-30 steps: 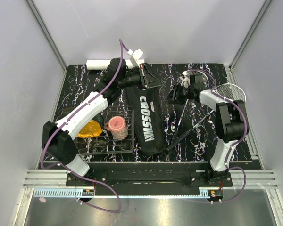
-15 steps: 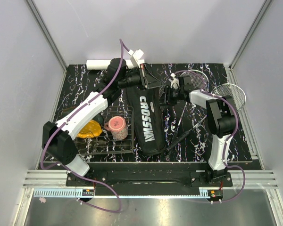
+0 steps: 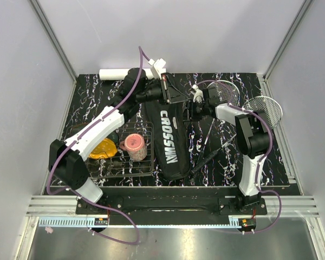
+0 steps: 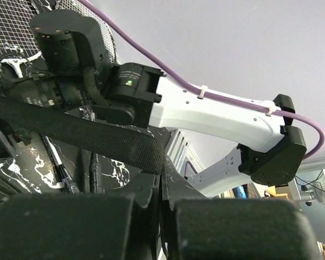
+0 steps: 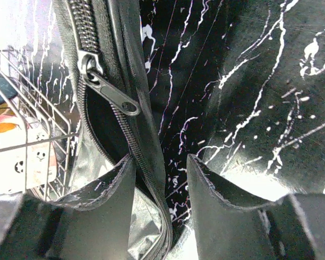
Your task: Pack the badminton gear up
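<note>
The long black "CROSSWAY" bag (image 3: 168, 138) lies in the middle of the mat with its mouth at the far end. My left gripper (image 3: 176, 96) is shut on the bag's black webbing strap (image 4: 97, 135) and holds it up. My right gripper (image 5: 160, 162) stands open astride the bag's zipper edge (image 5: 143, 124), one finger inside the opening and one outside; the zipper pull (image 5: 105, 89) hangs just beyond. Two rackets (image 3: 227, 91) (image 3: 262, 107) lie to the right, shafts pointing toward the bag. A white tube (image 3: 115, 73) lies at the far left edge.
A wire basket (image 3: 146, 162) left of the bag holds a pink cup (image 3: 134, 146) and a yellow-black object (image 3: 103, 147). In the right wrist view the basket (image 5: 38, 135) sits close to the bag's left side. White walls enclose the mat on three sides.
My right gripper has moved left from beside the racket heads to the bag's mouth. The left gripper has kept its hold on the strap in place.
</note>
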You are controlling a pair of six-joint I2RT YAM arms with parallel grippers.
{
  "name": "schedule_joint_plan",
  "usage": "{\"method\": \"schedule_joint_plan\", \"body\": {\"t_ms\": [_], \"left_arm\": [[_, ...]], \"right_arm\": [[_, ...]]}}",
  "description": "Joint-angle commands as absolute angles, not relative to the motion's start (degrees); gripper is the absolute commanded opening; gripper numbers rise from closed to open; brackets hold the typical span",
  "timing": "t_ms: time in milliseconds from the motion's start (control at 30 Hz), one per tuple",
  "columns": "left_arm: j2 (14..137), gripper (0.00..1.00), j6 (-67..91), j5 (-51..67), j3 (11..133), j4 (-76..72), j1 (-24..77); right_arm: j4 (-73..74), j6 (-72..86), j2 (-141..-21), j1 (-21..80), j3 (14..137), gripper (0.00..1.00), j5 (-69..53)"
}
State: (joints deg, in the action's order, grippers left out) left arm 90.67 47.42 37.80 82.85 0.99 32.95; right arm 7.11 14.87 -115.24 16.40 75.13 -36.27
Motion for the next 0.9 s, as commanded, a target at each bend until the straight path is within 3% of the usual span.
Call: {"method": "schedule_joint_plan", "body": {"t_ms": [0,67,133,200,233,267,400,600,667,733,867], "left_arm": [[87.8,0.00,47.6,39.4,83.0,-2.8,33.5],[87.5,0.00,47.0,38.9,82.5,-2.5,33.7],[87.5,0.00,45.3,37.8,82.1,-1.3,33.8],[86.7,0.04,41.8,35.5,81.4,2.0,34.0],[86.3,0.08,40.4,31.7,81.0,3.4,34.0],[85.9,0.15,38.9,29.5,80.5,6.2,34.0],[85.0,0.16,32.1,17.6,77.3,11.2,34.0],[88.8,0.14,31.7,14.8,73.3,11.4,33.9],[90.3,0.28,33.4,15.6,73.3,11.2,33.9],[90.4,0.48,34.0,17.6,73.1,9.3,33.9],[89.7,0.67,33.8,19.9,74.6,8.9,34.2]], "right_arm": [[4.6,11.6,-117.2,18.2,77.7,0.48,-36.5],[1.9,12.9,-117.1,18.5,77.6,0.45,-37.7],[-2.3,14.8,-116.4,18.5,77.3,0.36,-38.7],[-3.6,17.5,-112.9,18.4,76.1,0.18,-37.9],[-3.2,18.1,-108.8,18.4,75.6,0.12,-36.6],[-2.3,19.3,-106.5,18.3,75.1,0.00,-33.2],[5.7,23.9,-97.4,15.1,74.4,0.00,-31.3],[10.6,26.9,-88.6,13.5,72.7,0.00,-35.2],[10.9,27.1,-87.5,13.6,72.8,0.00,-35.9],[11.1,26.4,-87.2,13.5,72.7,0.00,-35.9],[11.6,24.9,-87.6,13.5,73.3,0.00,-35.9]]}}
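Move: The left hand holds the bag's strap high up. The bag's zipped edge lies roughly 10 cm ahead of it, 7 cm to its right and 30 cm below. From the open right hand, this edge is only about 2 cm to the left, level fore and aft, and 1 cm lower. The nearer racket head is some 16 cm ahead and 21 cm right of that hand; the pink-lidded cup is 20 cm back and 36 cm left. Right hand pinches the bag's zipped edge, rises about 20 cm; left hand lets go and sinks 14 cm. ##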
